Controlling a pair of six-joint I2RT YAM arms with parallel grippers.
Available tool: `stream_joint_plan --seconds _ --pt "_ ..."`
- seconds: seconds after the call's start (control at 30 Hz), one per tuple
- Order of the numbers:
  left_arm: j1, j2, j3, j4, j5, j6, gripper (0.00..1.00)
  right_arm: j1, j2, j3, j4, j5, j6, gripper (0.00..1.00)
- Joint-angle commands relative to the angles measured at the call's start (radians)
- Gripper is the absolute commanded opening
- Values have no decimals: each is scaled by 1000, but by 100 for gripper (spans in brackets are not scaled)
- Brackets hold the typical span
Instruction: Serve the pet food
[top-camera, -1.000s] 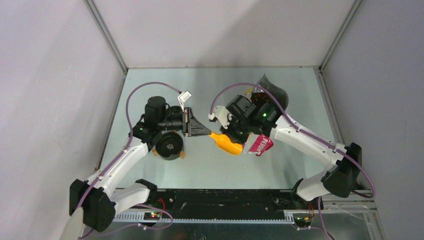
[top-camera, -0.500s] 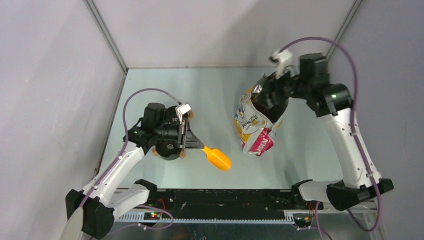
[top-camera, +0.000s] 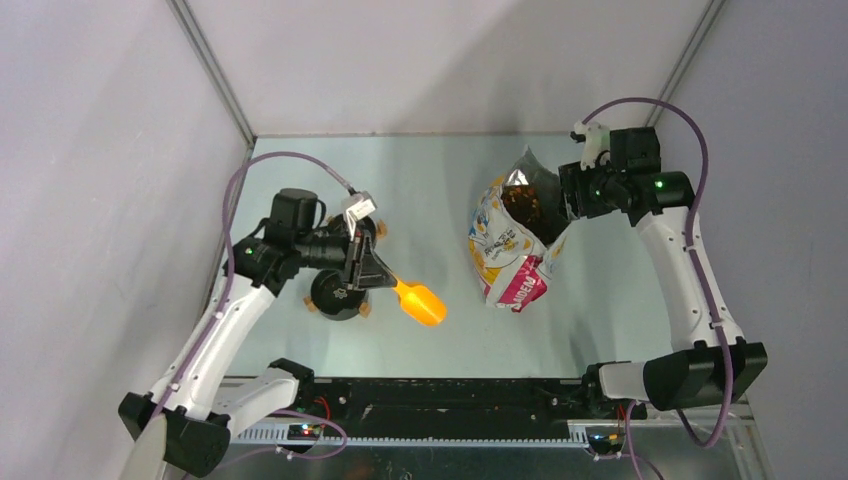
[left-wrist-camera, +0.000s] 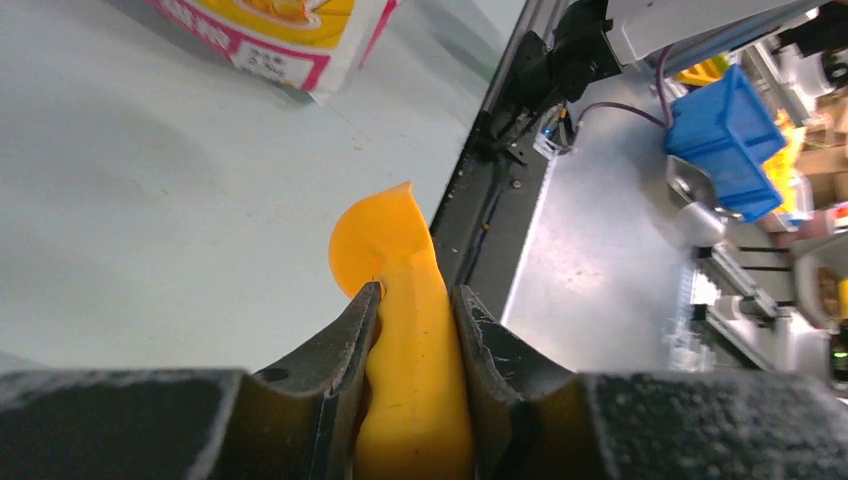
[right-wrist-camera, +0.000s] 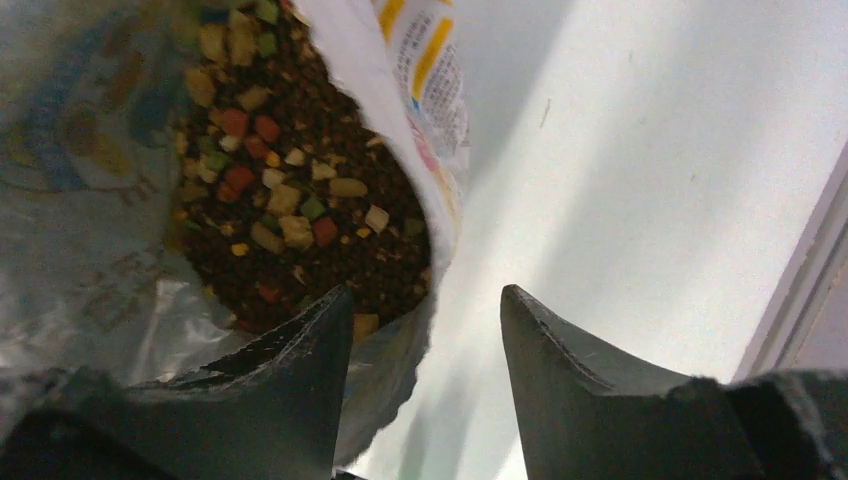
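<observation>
The pet food (right-wrist-camera: 300, 200), dark brown pellets mixed with tan, red and green bits, fills the open printed bag (top-camera: 508, 250), which stands right of centre. My right gripper (right-wrist-camera: 425, 305) is open at the bag's right rim (right-wrist-camera: 400, 360). One finger is inside the mouth and the other outside, and the foil edge hangs loose between them. In the overhead view this gripper (top-camera: 566, 196) sits beside the pet food (top-camera: 522, 203). My left gripper (left-wrist-camera: 415, 290) is shut on the handle of the orange scoop (top-camera: 421, 303). The scoop is held above the table, and no pellets show in it.
A black round bowl (top-camera: 335, 296) sits on the table under my left wrist, partly hidden by it. Grey walls close in the back and both sides. The black rail (left-wrist-camera: 500, 200) runs along the near edge.
My right gripper left the table's centre, rose to the bag's mouth and opened at its right rim. The bag stands as it did before. My left arm drew the scoop toward the left.
</observation>
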Motion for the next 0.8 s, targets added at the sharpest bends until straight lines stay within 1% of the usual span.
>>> stream_joint_plan --seconds 0.0,0.03,0.07,0.1,0.13,0.17,0.2,0.23,0.33,0.43,0.5,0.53,0.57,0.6,0.63,0.7,0.77 --pt "4 -17 144 -95 -51 171 0 -13 1 -37 14 58 -10 54" --pt "4 -17 181 -94 -56 191 0 -12 9 -41 13 47 -13 52" --pt "4 -19 197 -83 -64 198 0 -12 14 -43 10 36 -16 42" --pt "4 -20 227 -70 -68 207 0 -12 25 -41 10 15 -18 28" --pt "3 -23 242 -35 -71 208 0 -10 27 -29 15 5 -20 20" --pt "3 -23 272 -14 -71 201 0 -5 34 -7 19 -14 -21 5" --pt "3 -21 290 26 -64 195 0 -1 37 7 31 -22 -19 1" --pt "2 -8 328 43 -57 180 0 9 47 41 37 -44 -19 0" --pt "-6 32 443 120 -37 124 0 61 67 121 61 -79 -24 0" --pt "-23 84 519 215 -46 59 0 139 77 195 78 -57 -93 0" --pt "-41 135 593 238 -64 -11 0 207 78 221 79 -26 -141 0" --pt "-48 155 646 236 -77 -41 0 251 78 227 80 -13 -152 0" --pt "-64 186 665 236 -119 -54 0 271 78 240 77 -7 -169 0" --pt "-71 196 683 242 -134 -71 0 313 77 245 76 4 -175 0" --pt "-85 210 684 246 -154 -75 0 330 77 252 73 8 -178 0" --pt "-110 229 689 214 -181 -57 0 390 76 261 67 15 -166 0" --pt "-139 238 681 168 -213 -15 0 419 73 264 59 9 -149 0"
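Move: The pet-food bag's right rim is right at the right hand's open fingers, about 2 cm below and within a centimetre or two ahead and left; the food in its mouth lies some 4 cm ahead, 7 cm left and 12 cm down. From the left hand, already holding the scoop, that food is roughly 31 cm right, 19 cm ahead and 12 cm lower; the near black bowl is about 9 cm left, 10 cm ahead and 23 cm below. The bag's right rim is pinched as the right hand dips about 2 cm and shuts its fingers, then draws the rim some 11 cm left, turning roughly 25 degrees counter-clockwise and rising slightly. Meanwhile the scoop, still gripped, is lifted by the left hand over 20 cm, with a smaller shift forward and right towards the bag mouth, the wrist rolling some 35 degrees. ##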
